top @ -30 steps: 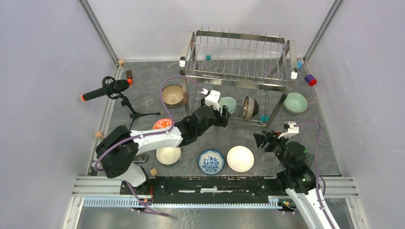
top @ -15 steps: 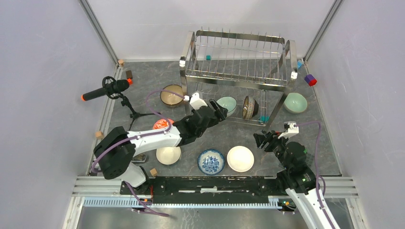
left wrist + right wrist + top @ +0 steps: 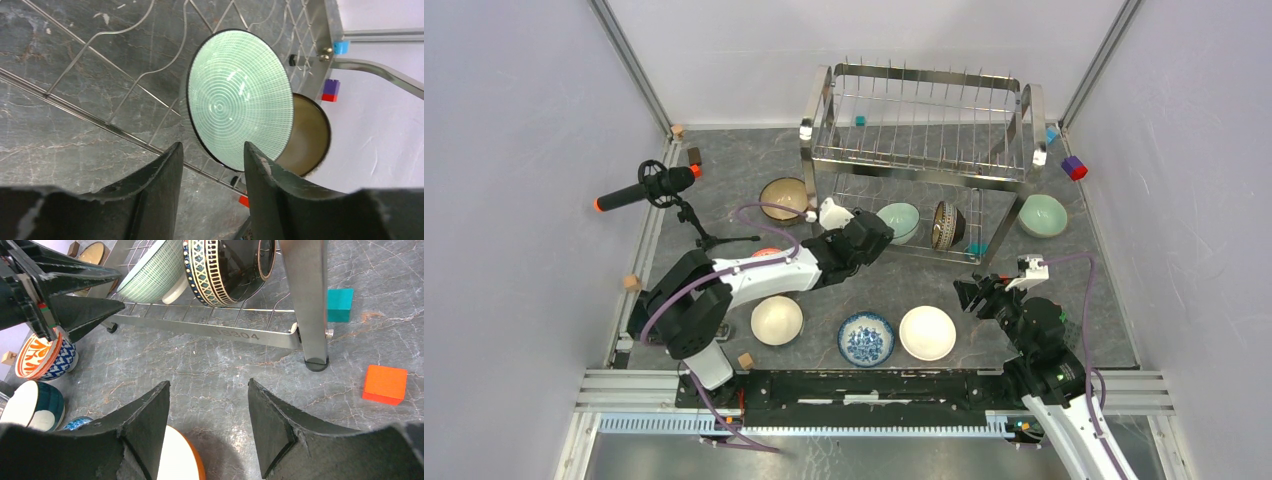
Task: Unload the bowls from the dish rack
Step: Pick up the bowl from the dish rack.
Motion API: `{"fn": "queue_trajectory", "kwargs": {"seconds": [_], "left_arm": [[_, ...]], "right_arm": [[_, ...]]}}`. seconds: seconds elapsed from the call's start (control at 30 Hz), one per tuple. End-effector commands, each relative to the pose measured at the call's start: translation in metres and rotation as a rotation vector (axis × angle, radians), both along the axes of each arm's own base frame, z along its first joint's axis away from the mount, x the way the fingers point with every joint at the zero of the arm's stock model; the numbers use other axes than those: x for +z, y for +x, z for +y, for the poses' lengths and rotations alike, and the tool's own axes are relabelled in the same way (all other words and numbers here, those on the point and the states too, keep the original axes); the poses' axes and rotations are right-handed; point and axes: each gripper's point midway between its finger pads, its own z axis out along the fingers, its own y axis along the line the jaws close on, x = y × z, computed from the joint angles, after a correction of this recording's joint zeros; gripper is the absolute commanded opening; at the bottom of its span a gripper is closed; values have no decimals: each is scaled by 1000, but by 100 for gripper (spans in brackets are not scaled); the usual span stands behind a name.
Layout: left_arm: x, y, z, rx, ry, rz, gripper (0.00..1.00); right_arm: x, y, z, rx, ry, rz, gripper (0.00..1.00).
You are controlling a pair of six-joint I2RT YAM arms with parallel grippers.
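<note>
The dish rack (image 3: pixel 921 128) stands at the back, and its lower tier holds two bowls on edge: a pale green bowl (image 3: pixel 900 220) (image 3: pixel 240 97) (image 3: pixel 157 275) and a dark patterned bowl (image 3: pixel 946 224) (image 3: pixel 225 270). My left gripper (image 3: pixel 877 234) (image 3: pixel 212 155) is open just short of the green bowl's rim, with nothing between its fingers. A brown bowl interior (image 3: pixel 307 135) shows right behind the green one. My right gripper (image 3: pixel 972 292) (image 3: pixel 207 390) hangs open and empty over the table, in front of the rack, near the white bowl (image 3: pixel 927 332) (image 3: pixel 175 455).
On the table lie a tan bowl (image 3: pixel 784 197), a green bowl (image 3: pixel 1042 215), a cream bowl (image 3: pixel 776 320), a blue-and-white bowl (image 3: pixel 866 338) and a red-patterned bowl (image 3: pixel 45 357). A microphone stand (image 3: pixel 659 185) stands at left. A rack leg (image 3: pixel 305 300), a teal block (image 3: pixel 340 305) and an orange block (image 3: pixel 385 385) lie ahead of my right gripper.
My left wrist has rolled and drawn slightly left beside the green bowl, and its jaws have narrowed. The right arm has not moved.
</note>
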Motion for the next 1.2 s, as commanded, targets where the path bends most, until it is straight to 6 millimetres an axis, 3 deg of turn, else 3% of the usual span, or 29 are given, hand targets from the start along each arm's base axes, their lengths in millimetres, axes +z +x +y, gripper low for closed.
{"fn": "queue_trajectory", "kwargs": {"seconds": [0.0, 0.2, 0.6, 0.8, 1.0, 1.17], "left_arm": [[-5, 13, 3, 78, -44, 50, 51], [-12, 19, -2, 65, -56, 57, 37], [0, 28, -11, 25, -85, -11, 2], [28, 30, -15, -15, -135, -105, 2], [69, 27, -6, -18, -158, -185, 2], [90, 18, 1, -31, -183, -218, 2]], "right_arm": [[27, -1, 2, 7, 48, -104, 64], [27, -1, 2, 8, 46, -104, 64], [27, -1, 2, 9, 46, -106, 64], [28, -1, 2, 9, 45, -106, 64], [29, -1, 1, 5, 43, -108, 64], [37, -3, 0, 5, 41, -121, 65]]}}
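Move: The green bowl leans on the rack's lower shelf, its middle about 3 cm ahead, 3 cm right and 4 cm below the left hand, with the near-left rim closest to the open fingers. The brown patterned bowl stands roughly 10 cm right of it, about level; the cream bowl is some 21 cm left of the hand, 6 cm ahead and 10 cm lower. From the idle right hand the green bowl is about 13 cm ahead, 13 cm left, 4 cm below. The left hand sinks about 3 cm, pinching the green bowl's near-left rim, then lifts the bowl nearly 5 cm. ##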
